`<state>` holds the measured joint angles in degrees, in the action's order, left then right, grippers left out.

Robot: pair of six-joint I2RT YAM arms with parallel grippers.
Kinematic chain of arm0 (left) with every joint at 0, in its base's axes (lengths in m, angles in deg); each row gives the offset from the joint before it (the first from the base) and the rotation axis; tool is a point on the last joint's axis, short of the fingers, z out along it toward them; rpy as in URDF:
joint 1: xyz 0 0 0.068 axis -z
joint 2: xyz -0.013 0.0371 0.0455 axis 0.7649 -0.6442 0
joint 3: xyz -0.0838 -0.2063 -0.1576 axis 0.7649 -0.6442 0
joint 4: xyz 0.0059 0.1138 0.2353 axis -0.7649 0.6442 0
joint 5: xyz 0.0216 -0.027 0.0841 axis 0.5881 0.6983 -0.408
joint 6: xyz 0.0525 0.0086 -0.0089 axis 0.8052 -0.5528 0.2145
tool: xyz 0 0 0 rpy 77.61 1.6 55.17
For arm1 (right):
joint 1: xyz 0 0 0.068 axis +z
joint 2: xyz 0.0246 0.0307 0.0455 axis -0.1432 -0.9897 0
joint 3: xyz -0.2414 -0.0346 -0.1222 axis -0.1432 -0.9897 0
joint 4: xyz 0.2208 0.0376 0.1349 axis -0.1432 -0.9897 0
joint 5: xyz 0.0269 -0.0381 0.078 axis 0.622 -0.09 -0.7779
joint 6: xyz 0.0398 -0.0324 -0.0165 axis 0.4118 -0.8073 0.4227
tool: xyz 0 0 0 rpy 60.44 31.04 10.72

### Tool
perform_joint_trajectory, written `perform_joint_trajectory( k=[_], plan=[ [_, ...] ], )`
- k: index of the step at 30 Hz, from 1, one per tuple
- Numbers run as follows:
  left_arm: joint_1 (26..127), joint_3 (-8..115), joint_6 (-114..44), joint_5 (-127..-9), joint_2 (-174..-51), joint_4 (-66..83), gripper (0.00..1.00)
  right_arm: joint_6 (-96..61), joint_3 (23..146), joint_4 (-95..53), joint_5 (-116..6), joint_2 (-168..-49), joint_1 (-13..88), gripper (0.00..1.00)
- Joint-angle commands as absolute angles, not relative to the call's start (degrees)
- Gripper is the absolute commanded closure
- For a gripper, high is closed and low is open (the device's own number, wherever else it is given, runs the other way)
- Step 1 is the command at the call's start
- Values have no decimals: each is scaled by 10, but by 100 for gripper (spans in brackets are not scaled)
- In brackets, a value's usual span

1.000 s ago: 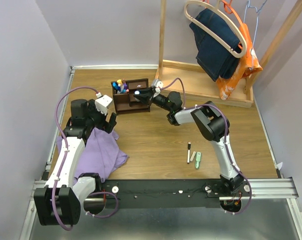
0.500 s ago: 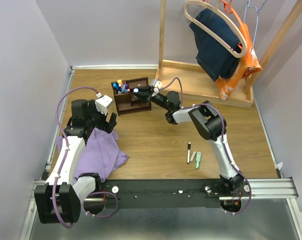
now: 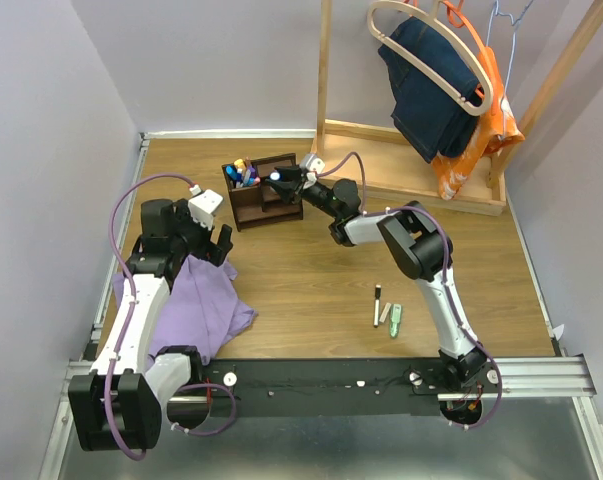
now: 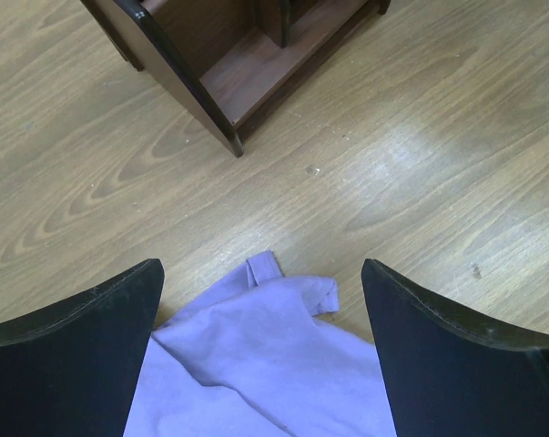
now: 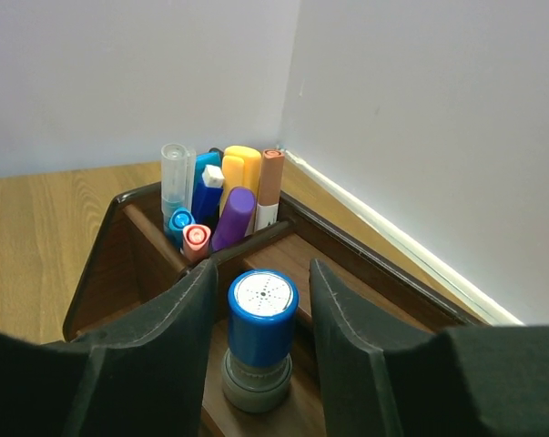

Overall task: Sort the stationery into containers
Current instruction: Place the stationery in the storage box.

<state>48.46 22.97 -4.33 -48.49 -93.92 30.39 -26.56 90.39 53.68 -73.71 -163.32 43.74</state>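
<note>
The dark brown organiser [image 3: 253, 200] stands at the back of the table. Several markers and highlighters [image 5: 221, 196] stand upright in its far left compartment [image 3: 242, 173]. My right gripper [image 3: 278, 178] reaches over it. In the right wrist view its jaws [image 5: 262, 267] are open around a stubby blue-grey cylinder [image 5: 260, 332], which stands upright on the floor of a compartment with a gap on its right side. A black pen [image 3: 377, 305], a beige piece [image 3: 385, 313] and a pale green piece [image 3: 395, 321] lie on the table at the near right. My left gripper [image 3: 213, 243] hangs open and empty.
A purple cloth [image 3: 196, 305] lies under my left arm, and its edge [image 4: 256, 355] shows between the left fingers. The organiser's corner [image 4: 210, 82] is just beyond them. A light wooden rack base [image 3: 421, 175] with jeans [image 3: 431, 80] and an orange garment [image 3: 471, 140] fills the back right.
My right gripper's jaws have widened around the blue-grey cylinder, which now stands free in the compartment. The left arm has not moved.
</note>
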Motion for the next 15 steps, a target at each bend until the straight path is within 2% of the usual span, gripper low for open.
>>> perform_joint_trajectory(
  k=[1, 6, 10, 15],
  plan=[
    [481, 219, -49, -467, -914, 298, 1, -285, 904, 534, -724, -1606, 435, 47],
    [481, 221, -55, -465, -898, 301, 1, -287, 886, 528, -727, -1569, 437, 46],
    [480, 243, -53, -460, -885, 307, 1, -304, 864, 468, -726, -1494, 438, 45],
    [481, 297, -29, -408, -882, 357, 1, -335, 806, 280, -701, -1320, 439, 44]
  ],
)
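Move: My right hand's opened fingers straddle the blue-capped bottle, its middle about 1 cm ahead, 1 cm left and 3 cm below. The pens' compartment of the storage box lies some 7 cm left, 1 cm ahead and 4 cm down, while the storage box's own middle is about 3 cm back, 2 cm left and 7 cm down. From my left hand the bottle is some 15 cm ahead and 13 cm right, roughly level. I lift my right hand clear of the bottle I've already let go, slowly at first and then fast, about 8 cm up and drifting some 2 cm back and 2 cm right, fingers still half open and the wrist nearly unturned. My left hand, empty and wide open, rises about 2.5 cm above the purple cloth. ##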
